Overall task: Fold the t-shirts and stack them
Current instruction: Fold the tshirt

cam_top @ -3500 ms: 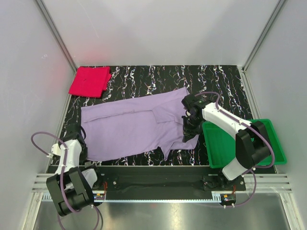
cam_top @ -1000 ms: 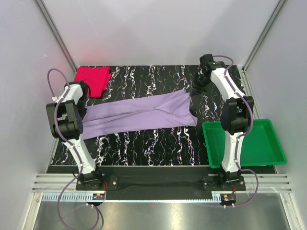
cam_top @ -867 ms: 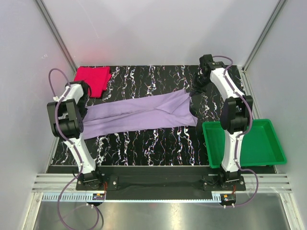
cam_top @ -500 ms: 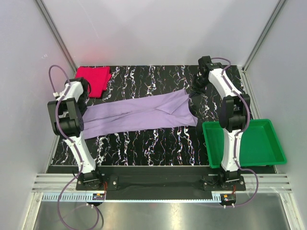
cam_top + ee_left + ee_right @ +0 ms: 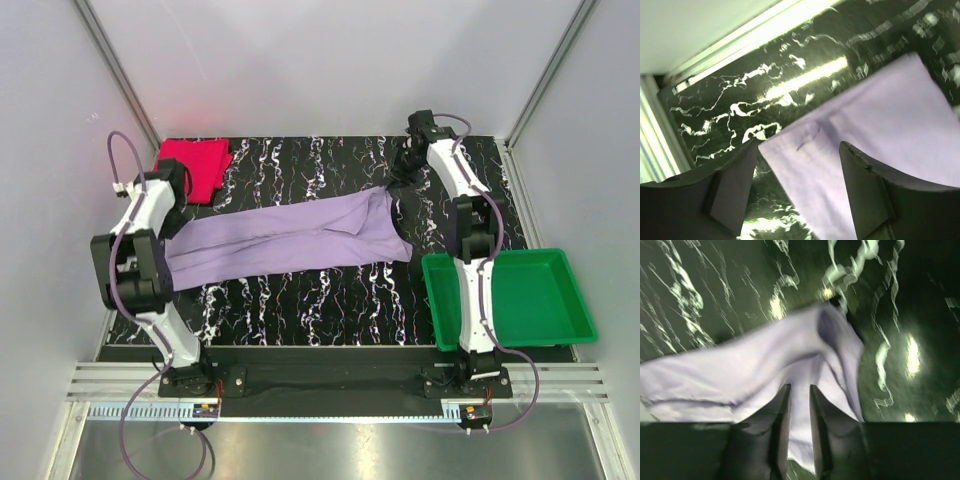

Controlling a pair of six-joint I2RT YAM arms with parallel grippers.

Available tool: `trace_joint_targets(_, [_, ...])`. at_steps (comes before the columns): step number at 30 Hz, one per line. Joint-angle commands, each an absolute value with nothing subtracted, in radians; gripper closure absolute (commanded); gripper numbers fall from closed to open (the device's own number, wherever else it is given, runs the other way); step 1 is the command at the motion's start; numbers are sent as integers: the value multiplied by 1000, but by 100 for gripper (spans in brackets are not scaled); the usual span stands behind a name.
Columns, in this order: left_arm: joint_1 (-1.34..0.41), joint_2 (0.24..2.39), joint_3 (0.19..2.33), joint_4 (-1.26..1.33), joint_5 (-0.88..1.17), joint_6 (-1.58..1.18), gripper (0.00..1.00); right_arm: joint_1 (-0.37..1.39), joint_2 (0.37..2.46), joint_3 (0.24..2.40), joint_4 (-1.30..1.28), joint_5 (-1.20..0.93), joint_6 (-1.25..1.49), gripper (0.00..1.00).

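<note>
The lavender t-shirt lies folded into a long band across the middle of the table. A pink-red t-shirt, folded square, sits at the back left corner. My left gripper hovers over the lavender shirt's left end, jaws wide open and nothing held. My right gripper is above the shirt's rumpled right end; its jaws stand narrowly apart with cloth showing below the gap.
A green plastic tray stands at the front right beside the right arm. Grey walls close off the table at the back and sides, with the metal frame rail close to the left gripper.
The lavender shirt, spread wide earlier, is now folded lengthwise. Over the last second both grippers opened and let go of its ends. Both wrists drew slightly toward the back.
</note>
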State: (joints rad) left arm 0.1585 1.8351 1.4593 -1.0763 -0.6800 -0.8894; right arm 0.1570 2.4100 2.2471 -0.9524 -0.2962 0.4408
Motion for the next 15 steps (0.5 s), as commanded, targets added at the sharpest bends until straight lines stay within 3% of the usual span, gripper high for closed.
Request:
trace_joint_targets(1, [126, 1686, 1307, -913, -567, -747, 25, 143, 2518, 2485, -981, -402, 466, 65])
trace_joint_targets(4, [123, 1560, 1165, -803, -366, -646, 25, 141, 2539, 2640, -1084, -405, 453, 49])
trace_joint_targets(5, [123, 1505, 1140, -775, -310, -587, 25, 140, 2519, 2634, -1098, -402, 448, 48])
trace_joint_targets(8, [124, 1424, 1049, -695, -111, -507, 25, 149, 2358, 2411, -1071, -405, 440, 47])
trace_joint_targets(10, [124, 1362, 1019, -658, -30, -491, 25, 169, 2219, 2151, -978, -451, 433, 47])
trace_joint_targets(15, [123, 1292, 976, -638, 161, -486, 26, 219, 2083, 1838, -842, -521, 460, 46])
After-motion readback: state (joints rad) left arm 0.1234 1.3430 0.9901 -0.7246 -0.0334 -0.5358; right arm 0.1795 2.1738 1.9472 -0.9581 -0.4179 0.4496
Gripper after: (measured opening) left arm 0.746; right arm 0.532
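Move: The left gripper, already wide open, hangs over the left end of the folded purple t-shirt. The near edge that it makes for lies some 14 cm back, 12 cm to the right and 7 below; the red t-shirt is about 19 cm ahead and 7 to the right. The right gripper is just above the purple t-shirt's far right corner. The middle of that right end lies roughly 14 cm back, 1 to the right and 6 below, and the green bin 35 cm back and 34 to the right. Sweep the left gripper about 12 cm to the right over the purple t-shirt, wide open, swinging its fingers in to point almost straight down while turning some 30 degrees clockwise. Open the right gripper further, to about half, as it carries on forward 3 to 4 cm, then reverse it briskly about 10 cm back over the shirt's right end, rising some 3 cm. ##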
